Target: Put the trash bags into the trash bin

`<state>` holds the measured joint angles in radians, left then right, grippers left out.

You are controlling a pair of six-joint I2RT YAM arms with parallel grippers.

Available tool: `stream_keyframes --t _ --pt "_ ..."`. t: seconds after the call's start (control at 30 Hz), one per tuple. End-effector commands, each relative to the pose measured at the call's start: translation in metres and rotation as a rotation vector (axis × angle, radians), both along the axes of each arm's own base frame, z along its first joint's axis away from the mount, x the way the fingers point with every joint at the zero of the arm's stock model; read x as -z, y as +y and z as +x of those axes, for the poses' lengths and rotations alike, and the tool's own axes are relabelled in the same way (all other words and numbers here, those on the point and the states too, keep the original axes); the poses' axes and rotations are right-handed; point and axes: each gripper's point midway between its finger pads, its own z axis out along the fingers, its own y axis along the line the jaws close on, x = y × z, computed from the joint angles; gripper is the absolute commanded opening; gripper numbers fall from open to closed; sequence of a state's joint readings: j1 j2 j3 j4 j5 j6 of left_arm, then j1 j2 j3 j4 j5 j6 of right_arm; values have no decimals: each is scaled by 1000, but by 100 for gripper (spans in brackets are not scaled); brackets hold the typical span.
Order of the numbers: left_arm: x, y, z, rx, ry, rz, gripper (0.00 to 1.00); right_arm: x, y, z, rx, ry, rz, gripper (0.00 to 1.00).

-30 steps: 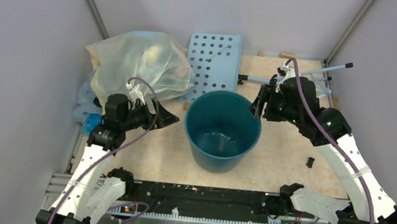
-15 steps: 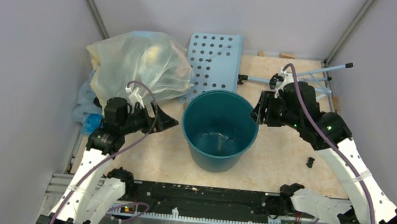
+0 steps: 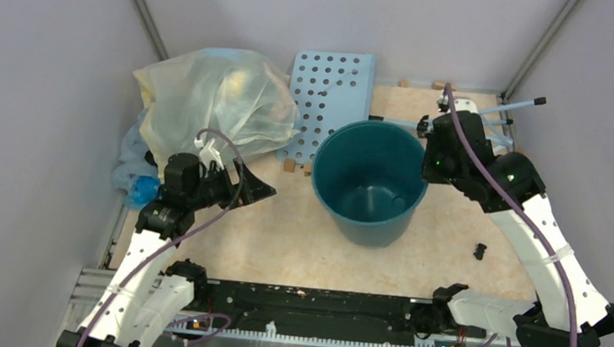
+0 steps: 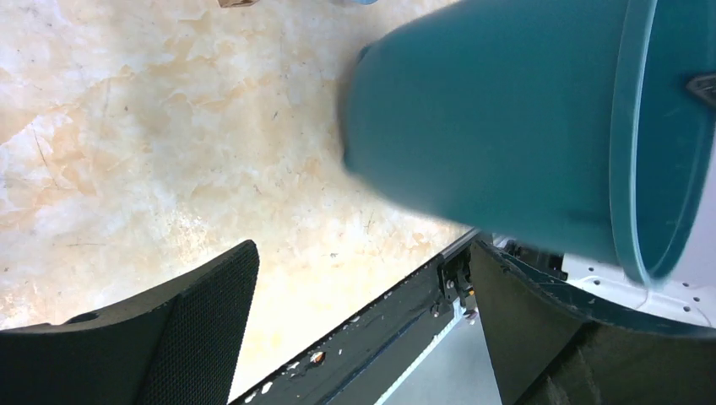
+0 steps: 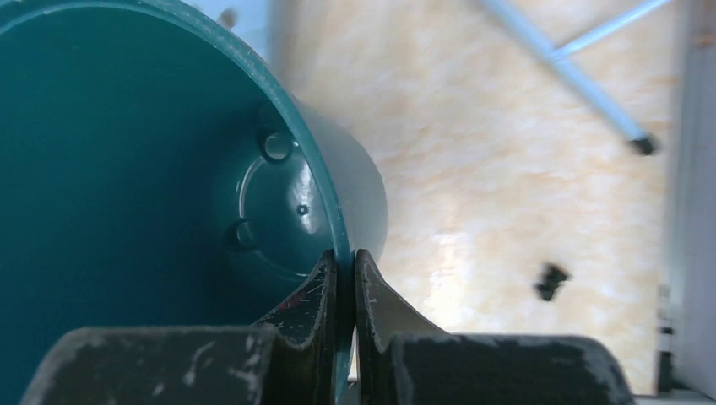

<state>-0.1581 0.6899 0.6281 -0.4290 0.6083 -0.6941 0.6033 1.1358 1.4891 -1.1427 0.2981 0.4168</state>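
The dark teal trash bin (image 3: 368, 188) stands right of the table's middle, tilted, its inside bare. My right gripper (image 3: 424, 158) is shut on its right rim; in the right wrist view the two fingers (image 5: 314, 291) pinch the bin's (image 5: 127, 169) thin wall between them. A pale blue trash bag (image 3: 128, 159) lies crumpled at the far left edge, partly under a larger yellowish bag. My left gripper (image 3: 263, 188) is open near it, pointing right with nothing between its fingers. The left wrist view has the bin's outer wall (image 4: 507, 126) beyond my open left gripper (image 4: 363, 253).
A big yellowish translucent bag (image 3: 217, 97) with stuff inside fills the back left. A light blue perforated panel (image 3: 332, 99) leans behind the bin. Pale blue rods (image 3: 496, 115) lie at the back right. A small black piece (image 3: 480, 251) sits on the right.
My right gripper has shut on the bin's rim. The bin has shifted right and toward the back, and now tilts. The left arm has hardly moved.
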Motion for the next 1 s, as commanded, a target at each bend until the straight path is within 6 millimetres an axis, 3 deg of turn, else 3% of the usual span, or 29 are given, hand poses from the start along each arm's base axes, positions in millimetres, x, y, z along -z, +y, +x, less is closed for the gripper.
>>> stream_keyframes --t 0.0,0.23,0.57,0.73,0.8,0.87,0.9,0.97 --pt "-20 -1 16 -8 -65 3 99 -57 -71 22 321 -215 -189 0" --pt "-16 -1 19 -9 -61 13 99 -39 -101 38 436 -136 -140 0" --pt "-9 5 15 -6 -74 67 99 -9 -76 71 487 -76 66 0" --pt "-9 14 11 -21 -87 135 99 -3 -77 88 580 -100 144 0" --pt "-9 18 10 -38 -92 156 99 -4 -75 94 579 -106 165 12" --pt "-9 22 9 -55 -101 173 99 -10 -74 96 572 -115 169 49" --pt "-9 25 9 -67 -102 183 99 -12 -75 95 567 -119 165 58" --pt "-8 29 11 -93 -94 204 99 -20 -77 92 554 -141 158 64"
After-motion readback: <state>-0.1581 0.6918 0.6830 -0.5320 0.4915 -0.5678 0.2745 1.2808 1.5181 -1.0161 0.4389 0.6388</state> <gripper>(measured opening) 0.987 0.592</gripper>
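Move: The right hand already pinches the trash bin's right rim, the bin's middle lying about 12 cm to its left and 13 cm below. The folding stand's legs lie on the table some 24 cm ahead and 13 cm right of this hand, the perforated board about 27 cm ahead and 23 cm left, the small black part roughly 9 cm back and 20 cm right, all some 27 cm down. From the left hand the bin is about 29 cm right, 3 cm ahead and 4 cm lower. Keeping its pinch on the trash bin's right rim, the right hand first swings about 10 cm to the right and a little forward, rising some 3 cm and turning clockwise by about 25 degrees. It then sinks back to its starting height while carrying the rim another 5 cm forward towards the folding stand, and at the end the fingers open past half and let go, with the rim still standing between them. ##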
